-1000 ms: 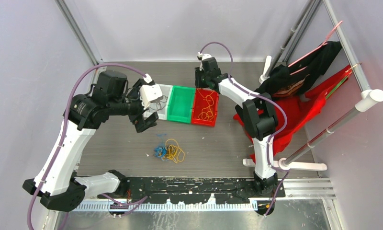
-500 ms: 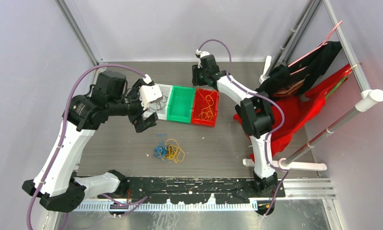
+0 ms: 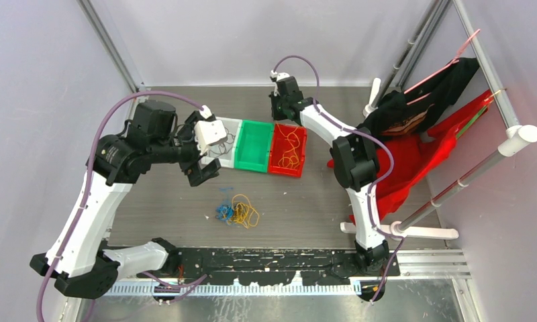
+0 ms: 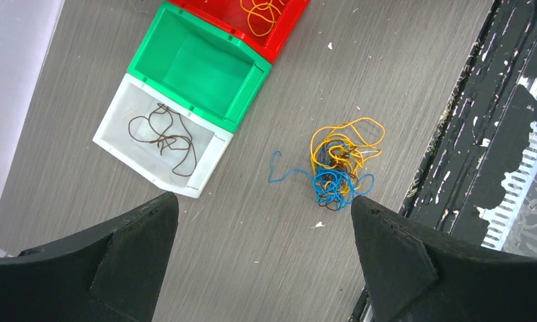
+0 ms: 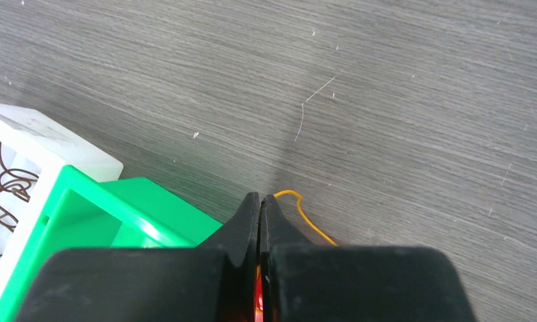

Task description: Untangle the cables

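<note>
A tangle of yellow, blue and brown cables [image 3: 235, 211] [image 4: 336, 168] lies on the grey table, in front of three bins. My left gripper [image 3: 202, 161] [image 4: 264, 201] hovers wide open above the table, left of the tangle, holding nothing. The white bin [image 4: 115, 134] holds a brown cable [image 4: 165, 134], and the green bin [image 4: 246, 87] shows none. Yellow cables [image 3: 290, 149] lie in the red bin [image 3: 303, 151]. At that bin's far end my right gripper [image 3: 279, 111] [image 5: 260, 196] is shut, and a thin yellow cable [image 5: 306, 218] comes out at its fingertips.
A rack with red and black garments [image 3: 420, 154] stands at the right, close to the right arm. A black rail [image 3: 272, 261] runs along the near table edge. Enclosure walls close in the left, right and back sides.
The right gripper has moved slightly to the left, still at the red bin's far end, and its jaws have closed. The left arm and the tangle have not moved.
</note>
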Controlling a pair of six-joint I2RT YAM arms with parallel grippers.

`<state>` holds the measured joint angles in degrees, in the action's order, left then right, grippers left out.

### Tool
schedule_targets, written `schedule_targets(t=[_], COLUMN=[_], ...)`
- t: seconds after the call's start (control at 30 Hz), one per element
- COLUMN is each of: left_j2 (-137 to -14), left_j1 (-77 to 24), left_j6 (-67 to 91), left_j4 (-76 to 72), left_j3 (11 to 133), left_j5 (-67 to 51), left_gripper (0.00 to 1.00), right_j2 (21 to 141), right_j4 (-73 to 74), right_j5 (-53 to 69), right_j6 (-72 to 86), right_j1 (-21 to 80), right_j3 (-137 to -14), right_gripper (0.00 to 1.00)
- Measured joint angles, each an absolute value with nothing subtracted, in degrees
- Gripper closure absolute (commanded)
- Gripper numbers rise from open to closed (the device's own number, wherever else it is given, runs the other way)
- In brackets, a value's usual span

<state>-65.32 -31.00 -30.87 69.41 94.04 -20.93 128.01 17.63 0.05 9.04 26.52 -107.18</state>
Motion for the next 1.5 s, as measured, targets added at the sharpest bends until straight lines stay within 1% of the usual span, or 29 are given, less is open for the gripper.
schedule_targets(t=[0.1,0.2,0.47,0.67,0.83,0.93,1.07,1.17,1.5], left_j2=[-65.23,-65.01,-64.6,-64.34,-63.48,-63.2,-63.18,-63.13,-63.05], left_j1=[-31.0,-31.0,-31.0,-31.0,-31.0,-31.0,-31.0,-31.0,-31.0], left_j6=[-30.96,-31.05,-31.07,-30.92,-30.89,-30.92,-30.92,-30.92,-31.11], left_j4=[69.41,69.41,69.43,69.43,69.43,69.43,69.43,69.45,69.45], left_j3=[94.04,94.04,94.04,94.04,94.04,94.04,94.04,94.04,94.04], left_j5=[-20.93,-20.93,-20.78,-20.75,-20.78,-20.8,-20.82,-20.84,-20.82], left_gripper=[0.01,0.01,0.01,0.0,0.01,0.0,0.0,0.0,0.01], right_j2=[127.33,123.31,102.56,90.56,87.24,86.67,87.09,89.6,105.45], right_j4=[15.77,12.93,0.6,-10.74,-15.42,-16.32,-16.49,-15.55,-3.99], right_j5=[-0.54,-1.15,1.3,5.34,7.14,7.42,7.38,5.78,-1.45], right_j6=[8.95,9.06,12.27,14.96,17.52,18.92,19.81,19.7,16.78], right_j1=[26.52,26.52,26.52,26.63,26.81,26.83,26.83,26.83,26.85], right_j3=[-106.3,-101.23,-81.56,-66.54,-56.6,-52.97,-52.6,-54.92,-71.81], right_gripper=[0.99,0.99,0.99,0.99,0.99,0.99,0.99,0.99,0.99])
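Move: The right hand has its shut fingers on the yellow cable's stray end beyond the red box's far rim; the red box's middle lies about 11 cm back, 4 cm right and 4 cm lower. Seen from the same hand, the green box is some 9 cm back and 6 cm left, the white box 8 cm back and 16 cm left. From the left hand, the red box is roughly 20 cm ahead, 20 cm right and 28 cm below. Right hand, still pinching the yellow cable, swings up and back 14 cm, then down and forward over the red box. ##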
